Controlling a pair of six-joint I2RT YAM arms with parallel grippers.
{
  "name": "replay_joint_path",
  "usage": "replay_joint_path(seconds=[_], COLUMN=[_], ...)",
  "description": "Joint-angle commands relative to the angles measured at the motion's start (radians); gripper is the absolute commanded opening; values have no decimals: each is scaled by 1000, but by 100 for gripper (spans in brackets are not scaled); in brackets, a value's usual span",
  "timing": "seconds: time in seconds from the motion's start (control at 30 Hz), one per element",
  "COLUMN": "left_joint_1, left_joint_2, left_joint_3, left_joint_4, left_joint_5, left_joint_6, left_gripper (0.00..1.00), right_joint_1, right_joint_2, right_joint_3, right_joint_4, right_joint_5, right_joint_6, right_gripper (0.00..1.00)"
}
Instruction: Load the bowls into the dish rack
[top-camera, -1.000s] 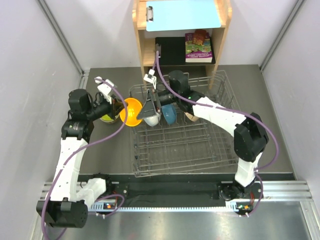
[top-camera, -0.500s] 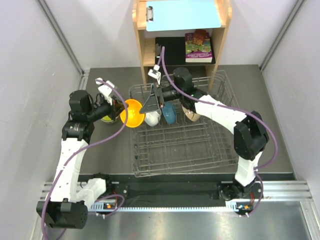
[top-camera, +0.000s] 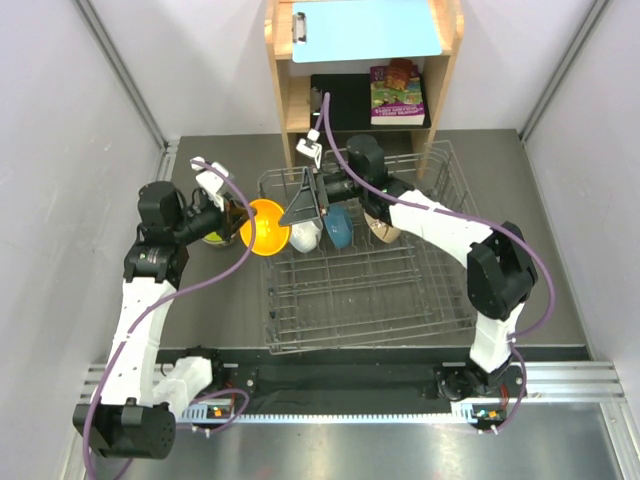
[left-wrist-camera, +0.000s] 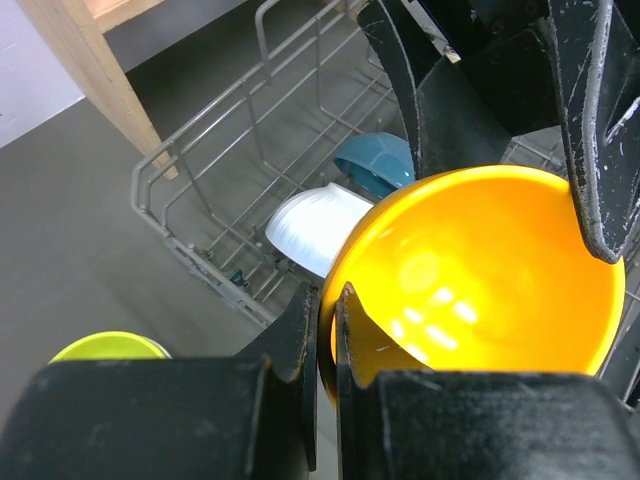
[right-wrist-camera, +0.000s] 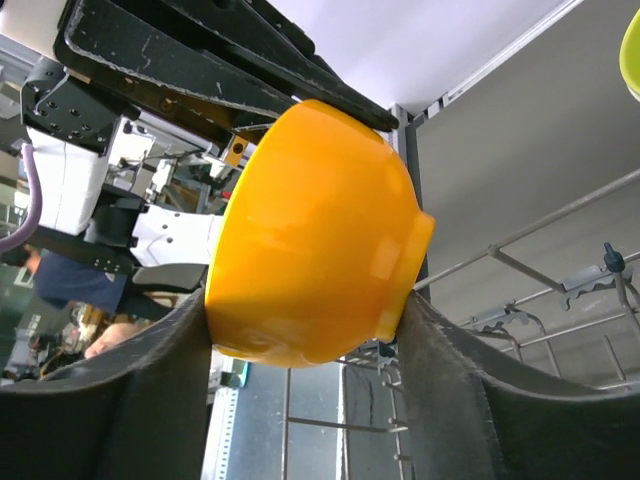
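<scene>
An orange bowl (top-camera: 262, 228) (left-wrist-camera: 480, 270) (right-wrist-camera: 310, 240) hangs on its side at the dish rack's (top-camera: 370, 290) left rim. My left gripper (top-camera: 232, 213) (left-wrist-camera: 328, 300) is shut on its rim. From above the rack, my right gripper (top-camera: 300, 205) (right-wrist-camera: 305, 300) has a finger against the bowl's rim and one against its foot. A white bowl (top-camera: 306, 237) (left-wrist-camera: 310, 225), a blue bowl (top-camera: 338, 228) (left-wrist-camera: 375, 160) and a beige bowl (top-camera: 385, 232) stand in the rack's back row. The lime green bowl (top-camera: 215, 237) (left-wrist-camera: 110, 346) sits on the table under my left wrist.
A wooden shelf unit (top-camera: 285, 90) stands right behind the rack, with a light blue clipboard (top-camera: 370, 28) on top and a book (top-camera: 397, 92) inside. Grey walls close in on both sides of the table.
My right gripper's fingers have closed in onto the orange bowl, after the arm shifted slightly toward the back. The left gripper and the bowl have stayed put.
</scene>
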Motion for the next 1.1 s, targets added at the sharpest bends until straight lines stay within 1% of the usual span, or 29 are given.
replay_joint_path(seconds=[0.0, 0.03, 0.1, 0.13, 0.2, 0.23, 0.3, 0.43, 0.47, 0.57, 0.63, 0.67, 0.7, 0.77, 0.83, 0.9, 1.07], left_joint_1=[-3, -3, -3, -3, -3, -3, -3, -3, -3, -3, -2, 0, 9, 20, 56, 78, 122], left_joint_2=[-28, -28, -28, -28, -29, -31, -31, -31, -31, -32, -32, -34, -37, -38, -40, -38, -31], left_joint_3=[-7, -10, -12, -12, -16, -16, -18, -16, -15, -7, 1, 4, 11, 19, 27, 34, 43], left_joint_4=[53, 55, 56, 59, 60, 60, 60, 58, 58, 55, 52, 52, 59, 70, 79, 86, 99], left_joint_5=[34, 31, 31, 34, 34, 35, 35, 44, 51, 51, 45, 43, 17, -9, -24, -41, -104], left_joint_6=[-22, -21, -22, -24, -24, -22, -19, -16, -17, -21, -25, -33, -69, -86, -100, -114, -129], left_gripper=[0, 0, 0, 0, 0, 0, 0, 30, 45, 58, 62, 67, 70, 76, 90, 99, 99], right_joint_1=[10, 12, 10, 10, 12, 13, 12, 13, 13, 12, 12, 12, 12, 7, 0, -6, -43], right_joint_2=[3, 2, 2, 0, 2, 5, 2, 2, 0, -5, -9, -11, -17, -23, -35, -52, -121], right_joint_3=[5, 2, -6, -7, -10, -12, -15, -22, -26, -30, -33, -35, -36, -38, -33, -24, -7], right_joint_4=[101, 104, 114, 117, 124, 126, 129, 129, 126, 118, 111, 104, 98, 59, 5, -35, -172], right_joint_5=[-27, -26, -29, -29, -29, -29, -26, -13, -9, 4, 17, 24, 37, 54, 83, 120, 215], right_joint_6=[18, 21, 27, 30, 35, 37, 38, 32, 32, 20, 11, 6, 0, -35, -84, -138, -253], right_gripper=[44, 36, 29, 22, 16, 11, 9, 0, 0, 0, 0, 0, 0, 0, 0, 0, 0])
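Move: The orange bowl is shared: its rim is in my left fingers, its middle about 5 cm right and 3 cm back. The rack slot for it lies some 3 cm left of my right hand and 14 cm down. From that hand the white bowl is about 4 cm right, level, 13 cm down; the blue bowl 12 cm right, 1 cm ahead, as low. The green bowl is 11 cm left of my left hand, level, 21 cm down. I hold still at first, my right fingers keeping the orange bowl clamped between rim and foot, then spread my left fingers wide to release its rim. My left hand backs off about 3 cm left and a little forward, turning slightly counter-clockwise, while my right hand lowers the bowl some 4 cm, easing 2 cm forward towards the rack beside the white bowl. ##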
